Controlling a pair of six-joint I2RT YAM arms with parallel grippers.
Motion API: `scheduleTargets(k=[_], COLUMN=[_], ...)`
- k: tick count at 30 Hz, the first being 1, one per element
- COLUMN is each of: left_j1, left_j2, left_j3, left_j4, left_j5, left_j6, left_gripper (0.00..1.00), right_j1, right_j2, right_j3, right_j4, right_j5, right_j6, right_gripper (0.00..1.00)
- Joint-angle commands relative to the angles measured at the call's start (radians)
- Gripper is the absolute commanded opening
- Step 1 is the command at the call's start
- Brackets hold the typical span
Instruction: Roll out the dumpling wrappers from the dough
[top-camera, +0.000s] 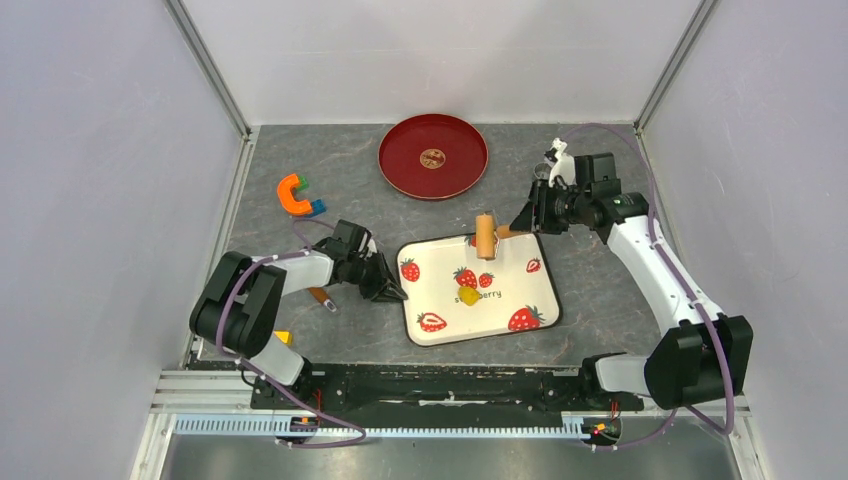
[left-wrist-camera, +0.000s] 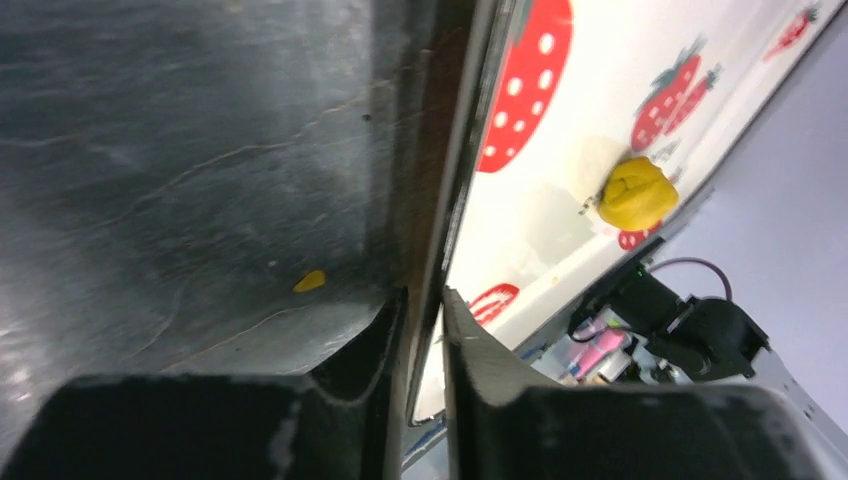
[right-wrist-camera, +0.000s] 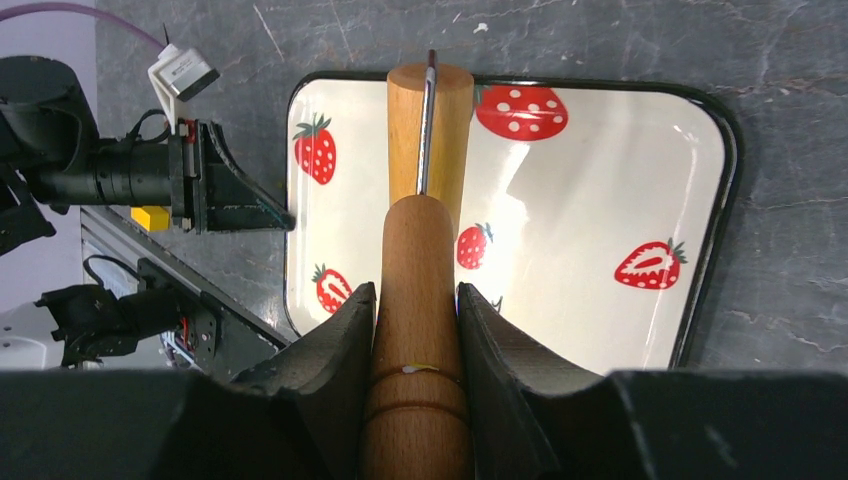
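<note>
A lump of yellow dough lies in the white strawberry tray. No dumpling wrappers show in any view. My right gripper is shut on the handle of a wooden rolling pin, whose barrel hangs over the tray's far edge. My left gripper is at the tray's left rim, its fingers closed on either side of that rim. In the right wrist view the pin hides the dough.
A red plate sits at the back. An orange and blue toy lies at the back left. A small orange piece and a yellow block lie by the left arm. A tiny yellow scrap is on the mat.
</note>
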Motion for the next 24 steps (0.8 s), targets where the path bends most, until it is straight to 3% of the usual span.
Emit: scheduleTargets(k=[1,5,16,24], left_j1=[-0.006,-0.005,-0.005,-0.005], left_j2=[0.033,0.042,0.050,0.054], left_j3=[-0.007,0.003,-0.002,0.055], left_j4=[0.130,0.179,0.241,0.098], left_j5=[0.014,-0.019,-0.051,-0.067], left_j6=[-0.108,-0.161,-0.218,-0.091], left_gripper=[0.16,0.02,0.02,0.02], right_j1=[0.021,0.036,0.116,0.188], right_j2=[-0.015,-0.012,0.041,0.099], right_j3=[-0.005,-0.005,0.048,0.136], right_j4=[0.032,0.026,-0.069,-0.155], right_j5=[-0.034,-0.028,0.012,0.084], right_j6=[-0.014,-0.012,-0.047,-0.093], right_gripper=[0.00,0.00,0.00,0.00])
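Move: The lump of dough sits near the middle of the tray, about 7 cm back, 9 cm left and 17 cm below the right hand. That hand already holds the roller, whose drum is roughly 3 cm ahead, 6 cm left and 6 cm below it. The tray's left rim is right between the left fingers. From the left hand, the dough lies about 12 cm right, the spatula handle some 15 cm left, both about level with it. The tray's left rim is pinched as the left fingers close the rest of the way, then drawn some 3 cm forward and a little right while that hand turns slightly counter-clockwise and stops. Meanwhile the roller comes down towards the dough: the right hand keeps its grip on the handle and goes back, left and down, about 6 cm in all, faster late on, swinging some 10 degrees counter-clockwise and tipping down. ##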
